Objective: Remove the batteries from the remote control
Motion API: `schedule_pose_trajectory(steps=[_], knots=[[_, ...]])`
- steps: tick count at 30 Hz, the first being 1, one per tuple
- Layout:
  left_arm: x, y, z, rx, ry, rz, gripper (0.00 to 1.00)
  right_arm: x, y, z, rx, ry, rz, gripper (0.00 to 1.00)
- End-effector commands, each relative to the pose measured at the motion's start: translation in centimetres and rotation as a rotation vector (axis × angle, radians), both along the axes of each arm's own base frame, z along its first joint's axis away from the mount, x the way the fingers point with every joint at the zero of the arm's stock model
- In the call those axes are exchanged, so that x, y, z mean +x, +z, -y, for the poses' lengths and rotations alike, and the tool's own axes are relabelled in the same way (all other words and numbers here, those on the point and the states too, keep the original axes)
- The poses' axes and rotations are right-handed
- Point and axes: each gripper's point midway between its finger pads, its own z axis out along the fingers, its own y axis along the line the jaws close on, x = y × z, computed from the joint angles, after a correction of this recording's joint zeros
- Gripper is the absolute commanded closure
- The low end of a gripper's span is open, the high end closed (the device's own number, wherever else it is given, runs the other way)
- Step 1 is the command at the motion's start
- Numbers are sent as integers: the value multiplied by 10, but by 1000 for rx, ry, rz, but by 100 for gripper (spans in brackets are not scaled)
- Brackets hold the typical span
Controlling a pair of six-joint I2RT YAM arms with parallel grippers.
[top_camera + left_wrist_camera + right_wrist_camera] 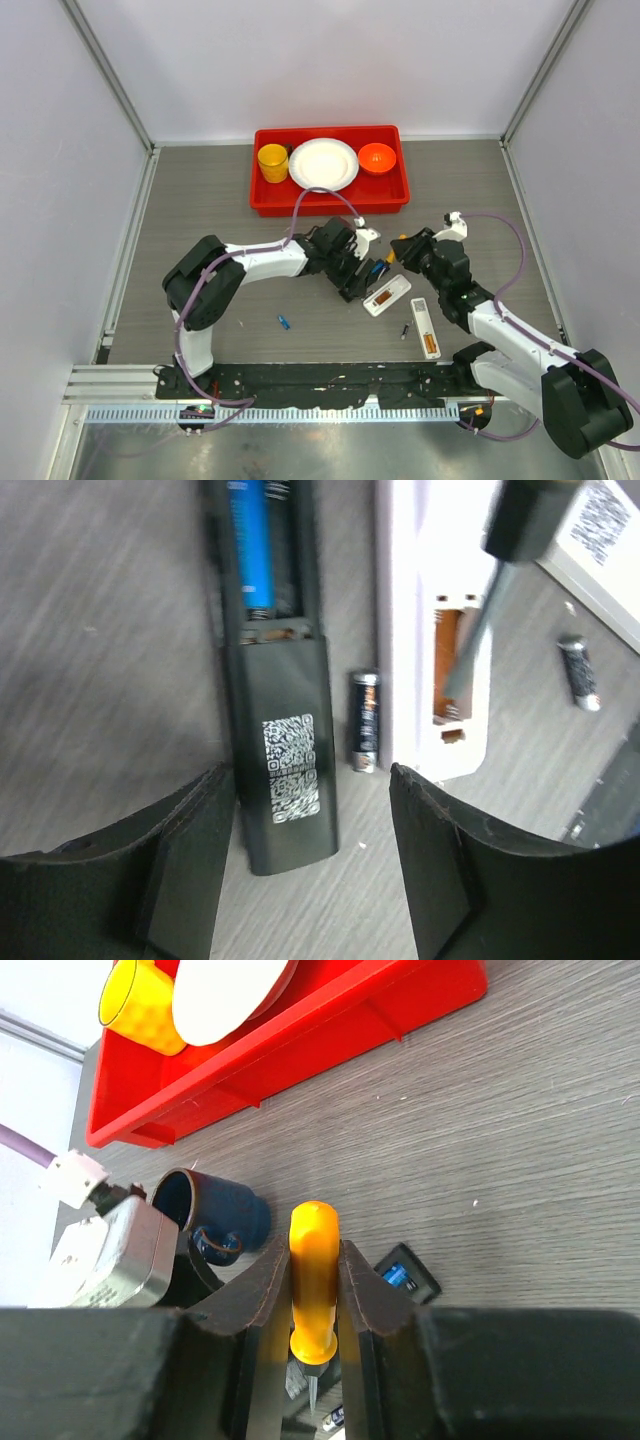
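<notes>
A black remote control (285, 780) lies face down with its bay uncovered and a bright blue battery (250, 540) still seated in it. Beside it a dark grey battery (365, 722) lies loose on the table, against a white remote (410, 630) whose bay stands open. Another dark battery (580, 672) lies further right. My left gripper (310, 855) hangs open over the black remote's end, holding nothing. My right gripper (313, 1260) is shut on an orange-handled screwdriver (314, 1280), and its shaft (468, 640) is in the air above the remotes.
A red tray (330, 205) at the back holds a yellow cup (272, 162), a white plate (323, 163) and an orange bowl (377, 157). A blue battery (284, 322) lies alone at the front left. A long white piece (427, 328) lies near my right arm.
</notes>
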Motion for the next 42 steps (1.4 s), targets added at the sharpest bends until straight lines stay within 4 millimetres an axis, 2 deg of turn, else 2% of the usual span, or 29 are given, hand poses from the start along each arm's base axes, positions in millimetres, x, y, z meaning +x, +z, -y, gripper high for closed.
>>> schedule_pose_trajectory(steps=[1, 7, 12, 16, 21, 25, 27, 28, 29, 30, 31, 32, 34, 36, 37, 42], knots=[[-63, -31, -17, 28, -149, -243, 34, 13, 25, 3, 0, -20, 74, 99], [-81, -30, -3, -10, -229, -286, 35, 12, 24, 2, 9, -11, 74, 99], [-75, -28, 0, -10, -213, -242, 36, 13, 23, 4, -10, -17, 78, 99], [-55, -15, -5, -35, -127, -146, 36, 16, 23, 3, -18, -14, 88, 99], [-16, 6, -22, -71, 35, -12, 38, 25, 26, -5, -16, 15, 100, 99], [3, 12, -31, -70, 121, 40, 49, 35, 29, -13, -9, 35, 116, 99], [16, 16, -33, -55, 169, 71, 54, 39, 22, -17, -8, 45, 103, 99], [20, 17, -33, -45, 183, 79, 66, 43, 24, -19, -3, 49, 112, 99], [30, 25, -29, -43, 204, 103, 71, 44, 23, -21, -3, 54, 108, 99], [32, 24, -32, -14, 217, 100, 78, 48, 25, -23, -3, 57, 112, 99], [42, 20, -35, 29, 254, 125, 84, 52, 17, -24, -13, 60, 95, 99], [53, 30, -30, 26, 267, 148, 88, 54, 16, -25, -16, 59, 93, 99], [63, 22, -36, 92, 309, 160, 100, 60, 9, -27, -25, 59, 78, 99], [69, 24, -30, 83, 308, 171, 100, 65, 7, -27, -36, 56, 73, 99], [69, 15, -29, 96, 306, 164, 100, 67, 5, -28, -40, 55, 70, 99], [59, 1, -15, 50, 256, 95, 100, 70, -11, -25, -71, 39, 33, 99]])
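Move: Between and just below the left hand's open fingers is the covered end of the black remote; the remote's middle lies about 3 cm ahead and 3 cm right. The small dark battery is roughly 5 cm right, level fore and aft, with the white remote's middle some 8 cm right. The mug stands around 11 cm ahead and 7 cm left. From the right hand, holding the screwdriver, the black remote is about 4 cm back, 5 cm left and 10 cm below. Drawing back about 5 cm and slightly right, turning a little clockwise, the left hand takes its open fingers along the black remote's covered end, then swings left and some 12 cm forward towards the mug, turning counter-clockwise and shutting empty. The right hand keeps its grip on the screwdriver and, after a pause, goes about 5 cm forward, with some left and down, bringing the tip to the battery compartment. ##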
